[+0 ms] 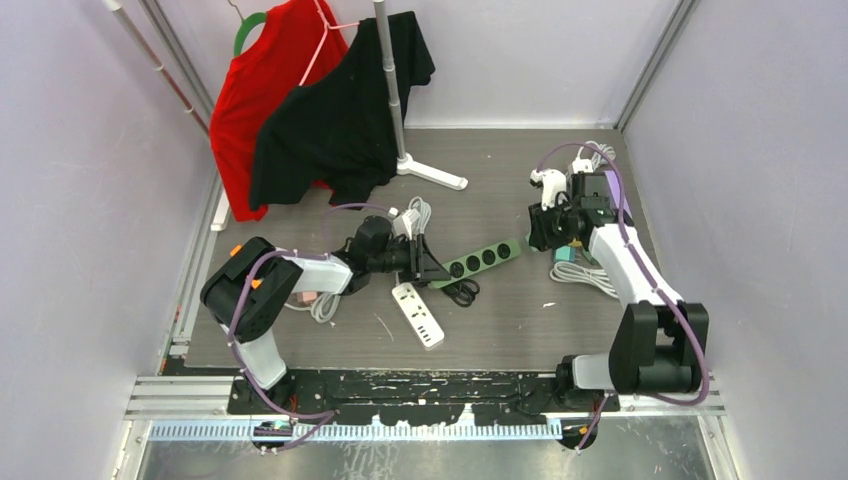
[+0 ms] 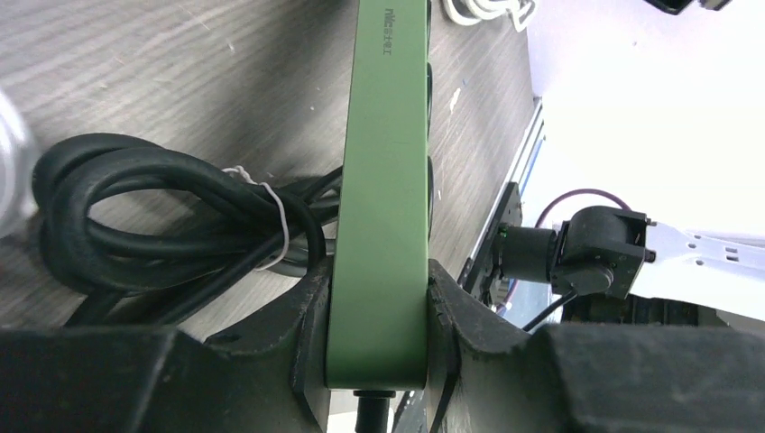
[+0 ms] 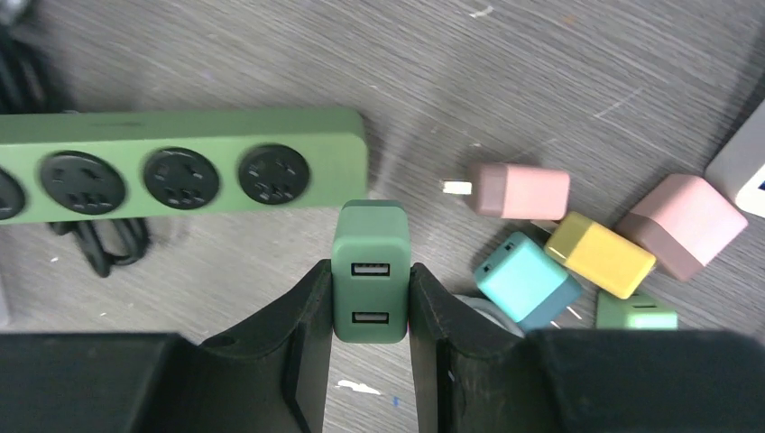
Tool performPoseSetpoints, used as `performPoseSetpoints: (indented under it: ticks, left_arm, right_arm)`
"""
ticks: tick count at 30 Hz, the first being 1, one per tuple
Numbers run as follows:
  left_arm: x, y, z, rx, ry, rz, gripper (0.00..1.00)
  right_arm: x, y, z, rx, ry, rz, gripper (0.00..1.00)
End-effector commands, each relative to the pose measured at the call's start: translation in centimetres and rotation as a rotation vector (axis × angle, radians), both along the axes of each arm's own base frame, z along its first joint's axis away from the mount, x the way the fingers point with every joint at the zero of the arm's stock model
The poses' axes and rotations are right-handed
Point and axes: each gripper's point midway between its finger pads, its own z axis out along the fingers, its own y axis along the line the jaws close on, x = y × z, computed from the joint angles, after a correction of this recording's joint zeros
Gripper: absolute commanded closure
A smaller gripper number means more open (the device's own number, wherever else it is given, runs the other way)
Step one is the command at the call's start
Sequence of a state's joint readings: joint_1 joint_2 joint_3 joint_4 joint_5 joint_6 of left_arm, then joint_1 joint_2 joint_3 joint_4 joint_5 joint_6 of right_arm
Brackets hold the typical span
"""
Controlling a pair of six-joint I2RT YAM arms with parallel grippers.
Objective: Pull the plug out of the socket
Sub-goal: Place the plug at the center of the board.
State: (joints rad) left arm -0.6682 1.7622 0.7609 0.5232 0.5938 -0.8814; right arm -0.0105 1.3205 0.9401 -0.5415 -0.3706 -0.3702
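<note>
The socket is a green power strip (image 1: 485,258) held up above the middle of the table. My left gripper (image 2: 379,334) is shut on its cord end (image 2: 383,180), one finger on each long side. The plug is a dark green two-port USB adapter (image 3: 370,271), and my right gripper (image 3: 370,307) is shut on it. The adapter hangs just off the strip's free end (image 3: 180,171), out of the sockets. The three sockets that show there are empty. In the top view my right gripper (image 1: 548,235) is beside that end and my left gripper (image 1: 432,270) is at the other.
Loose adapters lie right of the plug: pink (image 3: 521,191), yellow (image 3: 600,255), teal (image 3: 528,280), a larger pink one (image 3: 683,225). The strip's coiled black cable (image 2: 135,216) lies by my left gripper. A white power strip (image 1: 418,313) sits nearer. A clothes stand (image 1: 400,120) with shirts stands behind.
</note>
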Motion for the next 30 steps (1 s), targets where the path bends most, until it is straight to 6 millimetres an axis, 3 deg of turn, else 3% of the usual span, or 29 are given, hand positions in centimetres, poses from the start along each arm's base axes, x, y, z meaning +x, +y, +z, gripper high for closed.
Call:
performPoseSetpoints:
  ticks: [1, 7, 12, 15, 19, 22, 26, 30]
  left_arm:
    - [3.2, 1.4, 1.0, -0.046, -0.071, 0.134, 1.00]
    - [4.9, 1.9, 1.9, -0.061, -0.119, 0.207, 1.00]
    - [5.9, 2.1, 1.8, -0.041, -0.138, 0.253, 1.00]
    - [6.5, 2.2, 1.6, -0.020, -0.146, 0.275, 1.00]
    - [7.4, 2.1, 1.9, -0.004, -0.182, 0.319, 0.99]
    - [8.4, 1.7, 2.6, 0.003, -0.223, 0.354, 0.98]
    - [9.6, 0.2, 2.6, 0.028, -0.226, 0.329, 0.98]
    - [10.9, -0.8, 2.0, 0.074, -0.246, 0.292, 0.98]
  right_arm:
    - [2.3, -3.0, -0.8, -0.128, 0.035, -0.102, 0.75]
    - [2.3, -4.5, -3.6, -0.197, 0.138, -0.126, 0.61]
    - [2.4, -5.2, -3.5, -0.235, 0.134, -0.139, 0.42]
    - [2.2, -4.9, -1.9, -0.218, 0.095, -0.132, 0.31]
    - [1.6, -3.0, 1.8, -0.122, 0.026, -0.096, 0.26]
    - [1.1, -0.9, 5.4, -0.007, -0.050, -0.061, 0.21]
    - [-0.7, 3.4, 9.7, 0.221, -0.093, 0.059, 0.18]
    - [-2.5, 5.5, 11.4, 0.328, -0.133, 0.161, 0.17]
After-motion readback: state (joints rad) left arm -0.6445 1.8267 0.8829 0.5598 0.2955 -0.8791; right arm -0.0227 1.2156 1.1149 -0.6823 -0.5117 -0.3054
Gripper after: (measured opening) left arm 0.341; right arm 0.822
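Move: The green plug, already held in the right hand, is bound for bare table about 4 cm right, 1 cm ahead and 7 cm below. From that hand, the small pink plug stands some 6 cm ahead and 6 cm right, the teal plug 2 cm ahead and 11 cm right. That bare spot lies about 27 cm right and 5 cm ahead of the left hand, which holds the green strip; the white strip is roughly 10 cm back and 6 cm left of it. The green plug is carried about 6 cm down and some 4 cm right by the right hand to the table beside the loose plugs; the fingers open wide and let go, then the hand climbs well clear, swinging back left. The green strip stays gripped at its near end by the left hand, which takes it about 8 cm forward, away from the white strip, while turning it counter-clockwise. ##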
